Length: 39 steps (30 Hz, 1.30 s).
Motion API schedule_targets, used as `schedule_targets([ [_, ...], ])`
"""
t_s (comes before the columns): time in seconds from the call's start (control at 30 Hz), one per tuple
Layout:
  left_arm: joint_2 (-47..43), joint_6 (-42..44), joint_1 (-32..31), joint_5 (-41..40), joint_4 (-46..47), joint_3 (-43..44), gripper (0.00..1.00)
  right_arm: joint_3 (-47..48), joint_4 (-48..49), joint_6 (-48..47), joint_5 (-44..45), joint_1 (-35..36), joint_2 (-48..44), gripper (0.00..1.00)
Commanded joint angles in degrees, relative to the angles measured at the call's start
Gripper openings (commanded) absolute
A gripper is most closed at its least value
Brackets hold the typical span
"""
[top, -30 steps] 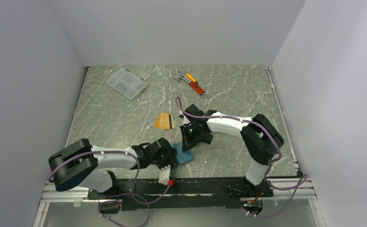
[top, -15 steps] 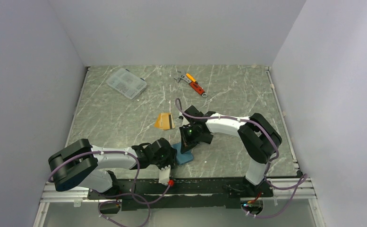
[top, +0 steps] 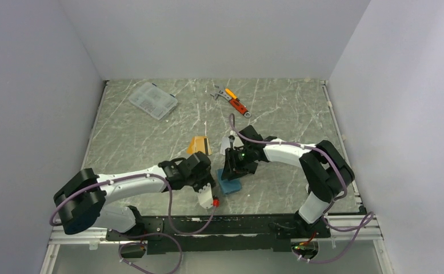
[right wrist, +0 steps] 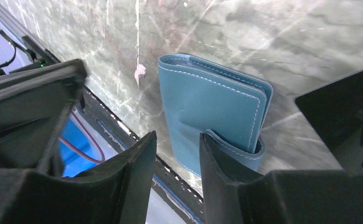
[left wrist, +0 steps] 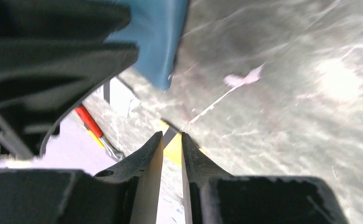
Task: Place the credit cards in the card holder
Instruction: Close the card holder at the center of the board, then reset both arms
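Note:
The teal card holder (top: 230, 186) lies folded shut on the table near the front edge. It fills the middle of the right wrist view as the card holder (right wrist: 212, 105). My right gripper (top: 231, 171) hangs just over it, jaws open, nothing between them (right wrist: 176, 142); one fingertip (right wrist: 209, 144) overlaps the holder's flap. An orange credit card (top: 199, 145) with a dark stripe lies a little further back. My left gripper (top: 201, 166) is just left of the holder. Its jaws (left wrist: 171, 138) stand a narrow slit apart and empty, with the orange card (left wrist: 174, 148) showing beyond them.
A red and yellow wrench (top: 236, 101) and a clear plastic parts box (top: 152, 100) lie at the back of the marbled table (top: 288, 114). The black mounting rail (top: 236, 224) runs along the front edge. White walls close in both sides and the back.
My right gripper has opened and shifted a little right. My left arm has moved forward, away from the front edge, and its jaws have parted slightly. The card holder has shifted slightly right.

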Motion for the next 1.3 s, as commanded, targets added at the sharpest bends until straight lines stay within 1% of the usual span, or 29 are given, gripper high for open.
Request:
schedule_targets([
  [0.0,-2.3,-9.9,1.7,-1.2,-13.6,9.2,0.27,-1.3,1.6,-0.3,0.9,-1.8,-4.1,0.43],
  [0.13,-2.0,-18.3,4.5,-1.2,-22.7,18.0,0.29,-1.0,3.5,1.4,-2.3,-2.2,-8.3,0.49],
  [0.3,-0.5,-29.5,11.8,-1.2,-34.3,31.2,0.32,2.4,5.1,3.7,-6.0,-2.4,-13.1,0.55],
  [0.37,-1.0,-33.6,14.6,-0.8,-36.9,35.4,0.34,5.1,3.3,3.5,-5.9,-2.4,-14.6,0.6],
  [0.4,-1.6,-35.9,15.8,-1.0,-37.3,37.4,0.36,7.2,0.9,2.5,-4.6,-2.5,-15.2,0.66],
  [0.43,-2.2,-38.6,17.8,-1.1,-37.4,39.1,0.45,10.0,-1.6,0.8,-2.6,-2.7,-15.7,0.73],
  [0.47,-3.0,-41.6,19.1,-0.6,-37.3,41.0,0.54,11.7,-3.7,-0.1,-0.8,-3.6,-16.4,0.84],
  [0.5,-3.5,-45.4,22.3,0.3,-37.1,42.7,0.9,13.2,-5.5,-0.6,1.6,-4.6,-16.9,0.96],
  [0.53,-3.7,-49.2,25.3,1.5,-37.1,44.4,0.98,14.7,-7.0,-1.1,4.9,-5.7,-17.4,0.99],
  [0.6,-3.4,-57.2,32.3,5.5,-38.3,47.4,0.99,17.7,-10.2,-2.0,13.0,-8.2,-17.8,1.0],
  [0.67,-2.8,-61.9,39.2,11.1,-40.4,48.4,0.99,20.3,-12.6,-3.0,21.7,-9.8,-18.1,1.0],
  [0.73,-3.5,-63.6,44.9,15.8,-40.2,45.4,0.99,21.2,-13.2,-3.5,30.7,-11.8,-18.6,1.0],
  [0.77,-5.0,-64.1,47.0,17.4,-38.3,42.2,0.99,21.1,-13.4,-3.2,36.2,-12.7,-18.8,1.0],
  [0.8,-7.3,-64.6,48.9,18.6,-34.9,38.1,0.99,20.4,-13.2,-2.8,42.2,-13.5,-19.0,1.0],
  [0.83,-9.9,-65.3,50.7,20.2,-29.4,32.9,0.99,18.7,-12.2,-2.4,48.5,-14.2,-19.7,1.0],
  [0.87,-13.7,-65.8,52.1,21.3,-24.7,27.8,0.99,16.2,-9.0,-2.4,54.5,-14.9,-20.6,1.0],
  [0.93,-18.2,-67.3,53.5,22.0,-15.5,17.8,0.99,8.9,0.0,-4.5,65.9,-15.6,-23.1,1.0],
  [1.03,-21.4,-71.1,55.3,22.4,-2.0,6.3,0.99,-5.3,18.8,-12.7,79.5,-15.8,-26.0,0.99],
  [1.07,-21.5,-73.4,55.8,21.6,2.8,3.3,0.99,-10.1,23.7,-16.0,81.7,-16.1,-26.3,0.99],
  [1.1,-21.1,-75.5,56.3,20.2,7.4,0.7,0.99,-12.2,26.5,-17.2,83.1,-16.6,-26.2,0.99],
  [1.13,-20.3,-76.1,56.6,19.3,11.1,-1.4,0.99,-13.4,27.4,-17.1,85.2,-17.5,-25.6,0.99],
  [1.2,-17.6,-76.7,57.3,19.2,16.3,-3.9,0.99,-15.0,27.5,-14.7,87.8,-18.5,-24.3,0.99],
  [1.23,-15.7,-77.3,57.4,19.5,17.4,-4.0,0.99,-16.3,29.0,-14.4,88.1,-19.0,-23.9,0.99],
  [1.27,-13.9,-77.9,58.7,20.3,17.7,-3.8,1.0,-17.6,30.5,-13.9,88.8,-19.3,-23.7,0.99],
])
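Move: The card holder lies just under the right hand, about 3 cm down, 1 cm back and 1 cm to its right. From the left hand it is roughly 7 cm right, 3 cm back and 5 cm below. From the right hand, the silver cards lie some 14 cm straight ahead and the black cards about 9 cm ahead and 8 cm right; the yellow cards are 12 cm ahead and 4 cm left of the left hand. Both hands open, rise from the card holder and swing apart, left about 20 cm, right 30, then sink. ##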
